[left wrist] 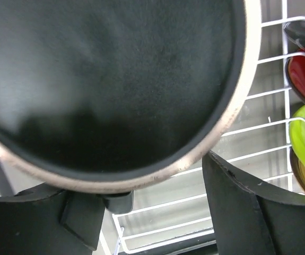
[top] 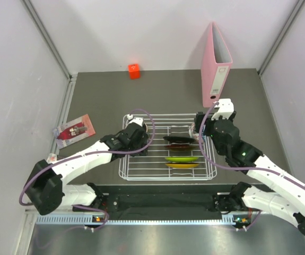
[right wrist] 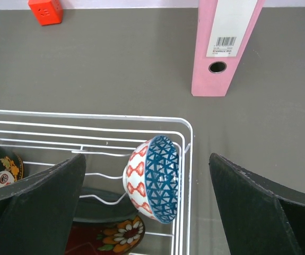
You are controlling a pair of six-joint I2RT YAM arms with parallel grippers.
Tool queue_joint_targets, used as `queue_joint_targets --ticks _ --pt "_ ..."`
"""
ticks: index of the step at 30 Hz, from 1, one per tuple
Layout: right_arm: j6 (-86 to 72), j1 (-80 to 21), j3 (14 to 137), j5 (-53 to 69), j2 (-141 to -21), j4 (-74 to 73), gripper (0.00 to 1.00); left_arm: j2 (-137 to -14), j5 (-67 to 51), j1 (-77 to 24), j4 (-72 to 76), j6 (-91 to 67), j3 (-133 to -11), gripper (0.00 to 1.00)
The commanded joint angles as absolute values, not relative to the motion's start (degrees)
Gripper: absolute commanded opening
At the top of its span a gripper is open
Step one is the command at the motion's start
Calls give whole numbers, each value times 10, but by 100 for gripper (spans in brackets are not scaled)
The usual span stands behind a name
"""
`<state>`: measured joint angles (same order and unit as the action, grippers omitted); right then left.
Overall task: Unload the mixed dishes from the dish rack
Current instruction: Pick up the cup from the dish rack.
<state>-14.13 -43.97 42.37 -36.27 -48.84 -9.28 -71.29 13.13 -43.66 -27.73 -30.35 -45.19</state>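
The white wire dish rack (top: 141, 169) sits mid-table. Four plates stand on edge in its right half: black (top: 180, 139), dark red patterned (top: 181, 146), lime green (top: 182, 158) and gold (top: 182, 165). My left gripper (top: 141, 129) hangs over the rack's back left. In the left wrist view the dark cup (left wrist: 110, 79) fills the frame. Its pale rim lies at the tips of the open left gripper (left wrist: 133, 180). My right gripper (right wrist: 147, 159) is open above the blue-white patterned bowl (right wrist: 155, 178), which rests on its side in the rack's back right corner.
A pink binder (top: 216, 66) stands upright behind the rack on the right. A small orange-red cube (top: 134, 70) sits at the table's back edge. A printed packet (top: 75, 129) lies at the table's left edge.
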Motion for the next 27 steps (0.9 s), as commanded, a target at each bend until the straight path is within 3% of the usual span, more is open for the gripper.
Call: queue_joint_targets --ticks 1,9,19,22,24,26,27 --pt "-149 -450 421 -359 -473 -73 100 -722 138 -435 -264 -311 -434 72" --pt "-154 -449 417 -353 -478 -75 100 -742 144 -435 -278 -326 -431 62" --pt "-156 -451 418 -353 -479 -77 100 -736 142 -435 -274 -332 -418 40" --pt "-156 -451 416 -353 -479 -78 100 -731 140 -435 -273 -335 -416 29" --pt "-157 -451 416 -353 -479 -78 100 -724 140 -435 -275 -334 -414 16" --pt "-157 -451 416 -352 -480 -79 100 -717 143 -435 -275 -333 -414 11" --pt "-157 -452 416 -352 -480 -78 100 -717 143 -435 -277 -333 -415 4"
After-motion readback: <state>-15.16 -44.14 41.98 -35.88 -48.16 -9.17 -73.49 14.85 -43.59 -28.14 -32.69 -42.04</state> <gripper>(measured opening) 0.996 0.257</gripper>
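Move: The cup I'm going for stands in the rack just under my left hand, its middle about 5 cm ahead, 2 cm to the right and 3 cm lower. Its handle is some 2 cm below me, 1 cm back and 1 cm to the left. Roughly 18 cm to my left hand's right is the black dish, 3 cm ahead, with the red bowl beside it, 1 cm back. From my right hand the cup lies about 29 cm left, level fore and aft, and 19 cm below. Straddling the cup's handle, I sink my left hand about 3 cm while easing it to the left and slightly back, tipping the fingers only a few degrees. On the way down I close them from well open to about a quarter, one on each side of the handle, and pinch it close under the rim. ##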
